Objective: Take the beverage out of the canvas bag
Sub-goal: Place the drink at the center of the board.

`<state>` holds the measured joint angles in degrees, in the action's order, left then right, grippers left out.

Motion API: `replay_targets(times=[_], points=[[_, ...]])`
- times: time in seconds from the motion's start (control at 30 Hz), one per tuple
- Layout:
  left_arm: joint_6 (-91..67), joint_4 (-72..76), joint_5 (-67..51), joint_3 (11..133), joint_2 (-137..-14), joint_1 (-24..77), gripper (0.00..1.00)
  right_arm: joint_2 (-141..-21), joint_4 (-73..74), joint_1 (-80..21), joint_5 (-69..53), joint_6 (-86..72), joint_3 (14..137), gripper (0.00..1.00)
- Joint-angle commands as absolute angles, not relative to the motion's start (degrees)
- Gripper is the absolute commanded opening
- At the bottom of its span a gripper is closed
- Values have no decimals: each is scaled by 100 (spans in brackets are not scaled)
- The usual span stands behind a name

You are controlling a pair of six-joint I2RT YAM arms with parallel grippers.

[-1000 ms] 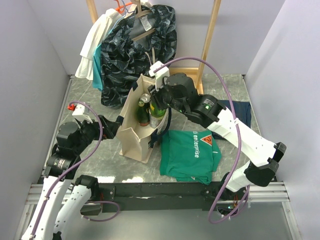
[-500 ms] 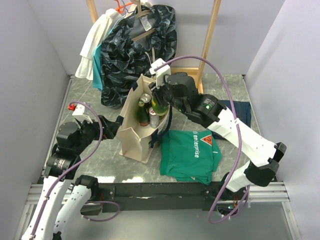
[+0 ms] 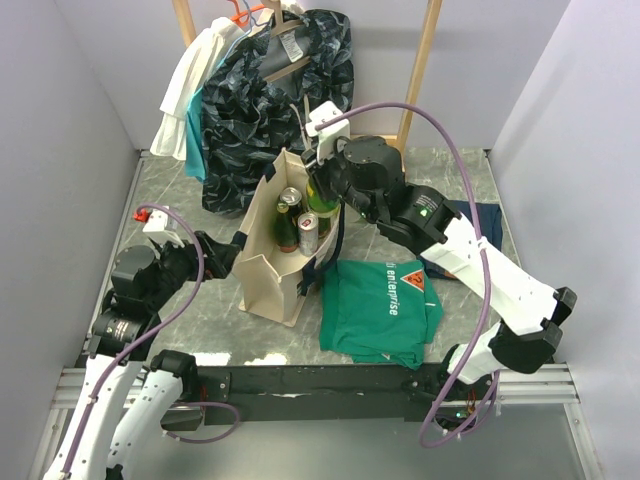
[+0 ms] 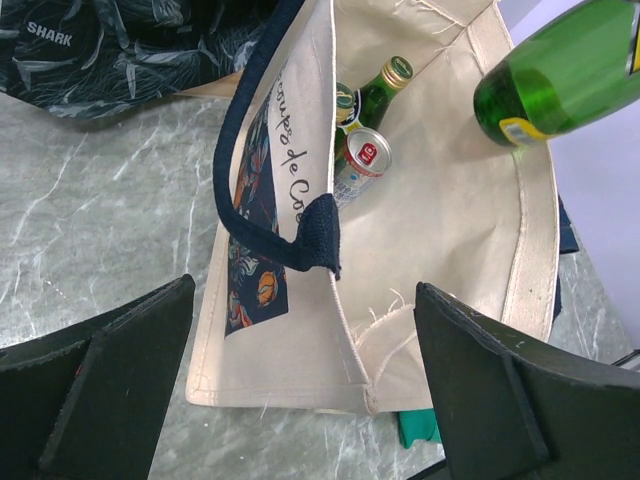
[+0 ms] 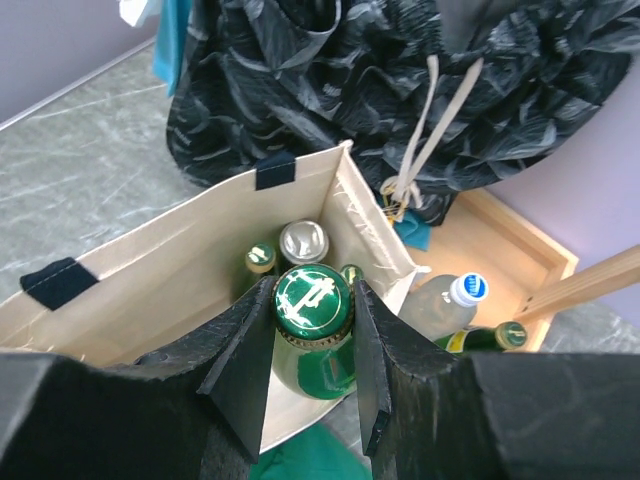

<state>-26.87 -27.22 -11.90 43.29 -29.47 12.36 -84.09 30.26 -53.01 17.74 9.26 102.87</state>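
The cream canvas bag [image 3: 268, 262] with navy straps stands upright mid-table, its mouth open. My right gripper [image 3: 323, 180] is shut on the capped neck of a green glass bottle [image 3: 319, 203], the beverage, which hangs over the bag's mouth at its far right corner. In the right wrist view the fingers [image 5: 248, 345] clamp the green cap [image 5: 313, 299]. Inside the bag stand two cans [image 5: 303, 240] and two more capped bottles [image 5: 261, 257]. My left gripper [image 4: 305, 400] stays open at the bag's [image 4: 450, 230] left side near its rim, holding nothing, with the lifted bottle [image 4: 565, 75] above.
A green T-shirt [image 3: 382, 305] lies right of the bag. A dark patterned garment [image 3: 275, 90] and a white one [image 3: 190, 90] hang on a wooden rack [image 3: 420, 70] behind. A clear blue-capped bottle [image 5: 447, 300] and another green bottle [image 5: 495, 337] stand in front of the rack's base.
My right gripper has risen and shifted slightly back with the green bottle, lifting it higher out of the bag. The left arm has not moved.
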Motion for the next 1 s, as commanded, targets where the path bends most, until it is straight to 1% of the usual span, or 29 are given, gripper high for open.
replay_targets(times=[0.0,0.37,0.57,0.77,0.97], points=[[-2742,-2522,-1134,4298,-2900,1248,96,-7849,1925,-5265,2258,1222,10775,0],[-2751,-2540,-1099,4307,-2927,1257,96,-7401,1573,-4808,2469,1178,10266,0],[-2751,-2531,-1116,4307,-2918,1248,96,-7155,1398,-4343,2531,1038,9862,0],[-2733,-2522,-1178,4307,-2944,1248,96,-6944,1204,-3781,2531,713,9229,0],[-2733,-2514,-1195,4298,-2944,1248,97,-6820,818,-3455,2716,441,8509,0]])
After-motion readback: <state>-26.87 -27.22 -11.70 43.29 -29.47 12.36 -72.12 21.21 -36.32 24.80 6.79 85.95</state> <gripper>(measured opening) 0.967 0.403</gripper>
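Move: The held green bottle hangs from the right hand over the bag's right rim. It is bound for the table by the standing green bottle, about 17 cm ahead, 14 cm to the right and 32 cm below. The water bottle stands roughly 5 cm left of that one and 2 cm farther out. The canvas bag's middle is some 9 cm left, 3 cm ahead. From the left hand, the standing bottle is about 25 cm ahead, 35 cm right, 17 cm below. Still pinching the green bottle by its capped neck, the right hand swings it off to the right by about 14 cm, away from the canvas bag and towards the standing bottles, while reaching some 5 cm forward. It rises at first, then sinks back to just under its starting height, the wrist turning clockwise by roughly 25 degrees. ##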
